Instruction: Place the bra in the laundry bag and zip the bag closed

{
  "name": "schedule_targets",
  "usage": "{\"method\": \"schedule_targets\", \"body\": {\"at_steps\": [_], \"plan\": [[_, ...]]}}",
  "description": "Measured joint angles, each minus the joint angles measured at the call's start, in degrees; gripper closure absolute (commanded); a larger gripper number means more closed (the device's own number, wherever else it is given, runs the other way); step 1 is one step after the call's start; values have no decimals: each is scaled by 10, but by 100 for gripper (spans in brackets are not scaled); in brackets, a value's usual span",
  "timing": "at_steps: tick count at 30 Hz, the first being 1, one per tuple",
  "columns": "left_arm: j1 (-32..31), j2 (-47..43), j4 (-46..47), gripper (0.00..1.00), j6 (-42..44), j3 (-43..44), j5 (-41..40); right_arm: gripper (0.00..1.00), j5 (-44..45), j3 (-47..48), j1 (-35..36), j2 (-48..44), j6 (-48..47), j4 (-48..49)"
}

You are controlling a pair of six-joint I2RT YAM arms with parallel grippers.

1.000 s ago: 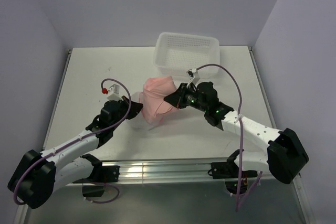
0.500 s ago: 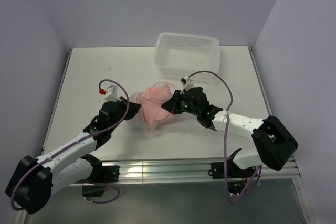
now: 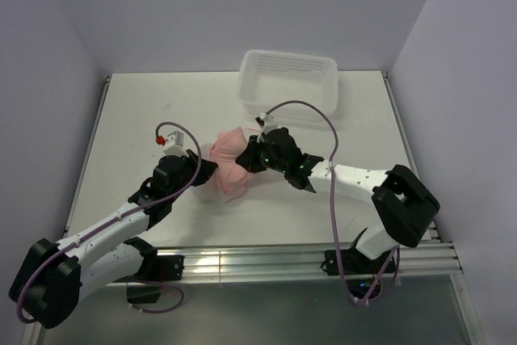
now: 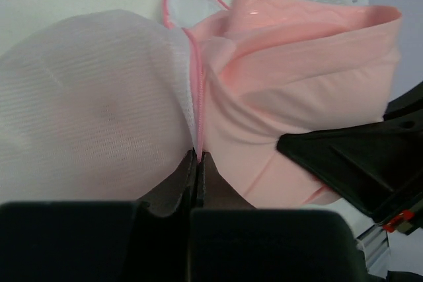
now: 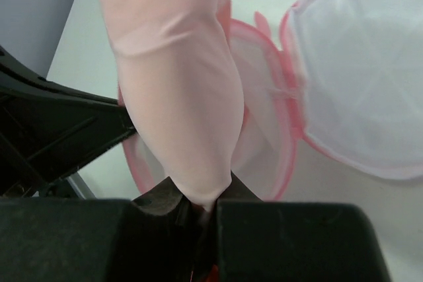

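The light-pink bra [image 3: 233, 155] is bunched over the open laundry bag [image 3: 224, 182] at mid-table. My right gripper [image 3: 246, 157] is shut on a fold of the bra [image 5: 178, 90] and holds it above the bag's open lower half [image 5: 264, 130]; the other mesh dome [image 5: 360, 77] lies flipped to the side. My left gripper [image 3: 208, 169] is shut on the bag's pink zipper rim [image 4: 198, 107], with the white mesh dome [image 4: 92, 110] to its left and the bra [image 4: 291, 77] to its right. Most of the bag is hidden under the bra in the top view.
A white perforated plastic basket [image 3: 287, 82] stands at the back of the table, just beyond the right arm. The two grippers are very close, facing each other across the bag. The right arm's cable [image 3: 311, 119] loops above the table.
My right gripper has moved left and down with the bra, from beside the bag to over its opening. The bra is more bunched. My left gripper has stayed on the rim.
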Motion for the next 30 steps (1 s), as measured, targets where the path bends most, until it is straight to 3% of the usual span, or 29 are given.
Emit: {"method": "schedule_targets", "body": {"at_steps": [18,20,22,25,30], "plan": [[0,18,51,100,3,5,57,100,31,59,67,119,-19,-19],[0,26,51,100,5,5,58,70,32,61,80,116,-20,-31],[0,22,51,100,5,3,58,28,36,60,85,111,-15,-47],[0,3,52,100,5,-6,55,17,34,43,68,79,-20,-74],[0,-19,53,100,5,-31,47,10,17,13,9,-11,-17,-107]]}}
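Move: The right hand holds one end of the bra just above the bag, and the open bag mouth lies about 4 cm to its left, 2 cm back and 7 cm below. The pinched spot of the zip edge, in the left fingers, is some 7 cm to the right hand's left, level with it in depth and height; the round pink-rimmed flap lies about 10 cm ahead, 2 cm right and 11 cm down. From the left hand the bag mouth is about 3 cm to the right, 2 cm back and 6 cm below. The right hand carries the bra's end down about 5.5 cm and leftward into the bag mouth, its fingers tipping some 10 degrees further down and the hand drawing back near the bottom, then opens wide to let go and pulls out some 6 cm to the right and a few centimetres up. Meanwhile the left hand keeps its pinch on the zip edge, holding the mouth up and shifting about 2 cm right and up before easing part of the way back. ##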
